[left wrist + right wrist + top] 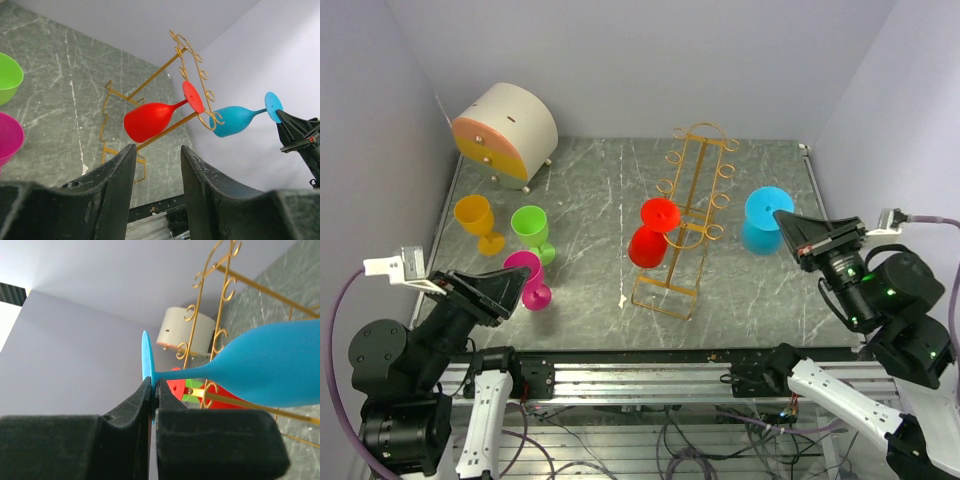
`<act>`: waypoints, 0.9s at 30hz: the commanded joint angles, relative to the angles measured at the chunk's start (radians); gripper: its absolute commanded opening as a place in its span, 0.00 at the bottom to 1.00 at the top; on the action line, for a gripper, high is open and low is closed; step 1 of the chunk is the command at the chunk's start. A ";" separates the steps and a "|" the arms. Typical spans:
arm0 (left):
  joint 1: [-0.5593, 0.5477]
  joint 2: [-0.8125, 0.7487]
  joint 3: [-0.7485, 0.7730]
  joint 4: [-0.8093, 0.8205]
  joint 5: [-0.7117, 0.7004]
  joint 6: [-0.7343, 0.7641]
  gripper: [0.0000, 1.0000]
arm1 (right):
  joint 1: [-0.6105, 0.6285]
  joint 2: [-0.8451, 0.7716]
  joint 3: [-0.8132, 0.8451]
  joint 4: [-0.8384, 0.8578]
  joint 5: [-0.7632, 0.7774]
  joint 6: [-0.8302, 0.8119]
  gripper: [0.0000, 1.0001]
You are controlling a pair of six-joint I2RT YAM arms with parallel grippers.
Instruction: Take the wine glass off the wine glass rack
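Observation:
The golden wire wine glass rack (685, 225) stands mid-table. A red wine glass (650, 235) hangs from its left side, bowl down. A blue wine glass (765, 220) hangs in the air to the right of the rack, and my right gripper (790, 225) is shut on its foot disc. In the right wrist view the fingers pinch that disc (146, 360) edge-on at the right gripper (154, 385), with the blue bowl (270, 370) pointing down at the table. My left gripper (157, 147) is open and empty, high at the near left beside a magenta glass (530, 280).
An orange glass (477, 222) and a green glass (532, 232) stand upright at the left. A cream drum-shaped box (505, 133) sits at the back left. Walls close in the table on the left, back and right. A metal rail (640, 375) runs along the near edge.

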 commanded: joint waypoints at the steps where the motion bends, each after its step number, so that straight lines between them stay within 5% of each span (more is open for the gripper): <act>1: -0.005 0.047 0.032 0.066 0.084 -0.053 0.52 | -0.001 0.042 0.098 -0.030 0.068 -0.173 0.00; 6: -0.004 0.065 0.015 0.182 0.171 -0.152 0.52 | 0.000 0.059 0.119 0.211 -0.114 -0.338 0.00; 13: -0.004 0.076 -0.047 0.515 0.275 -0.391 0.52 | -0.001 0.242 0.159 0.612 -0.709 -0.350 0.00; 19: -0.005 0.116 -0.048 0.758 0.321 -0.532 0.50 | 0.000 0.405 0.097 1.188 -1.206 -0.035 0.00; 27: -0.004 0.144 -0.025 0.821 0.325 -0.531 0.49 | 0.001 0.570 0.038 1.969 -1.351 0.503 0.00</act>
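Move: Held by its foot, the blue wine glass hangs from the right fingers; the left gripper it is taken towards is about 38 cm to their left, some 9 cm back and near their height. The red wine glass is about 18 cm left, 7 cm ahead and 17 cm below them, the rack's middle 11 cm left and 13 cm ahead. From the left hand the blue glass lies about 36 cm right, 11 cm ahead, 6 cm down; the pink glass stands 9 cm left, 13 cm ahead, far below. Swinging left about 17 cm and climbing some 14 cm while drawing back 10, the right hand carries the blue wine glass by its foot towards the left gripper, turning counter-clockwise roughly 70 degrees and tipping up. The left hand rises about 12 cm and eases right, turning about 20 degrees clockwise and tipping up, its fingers still half open and empty. ##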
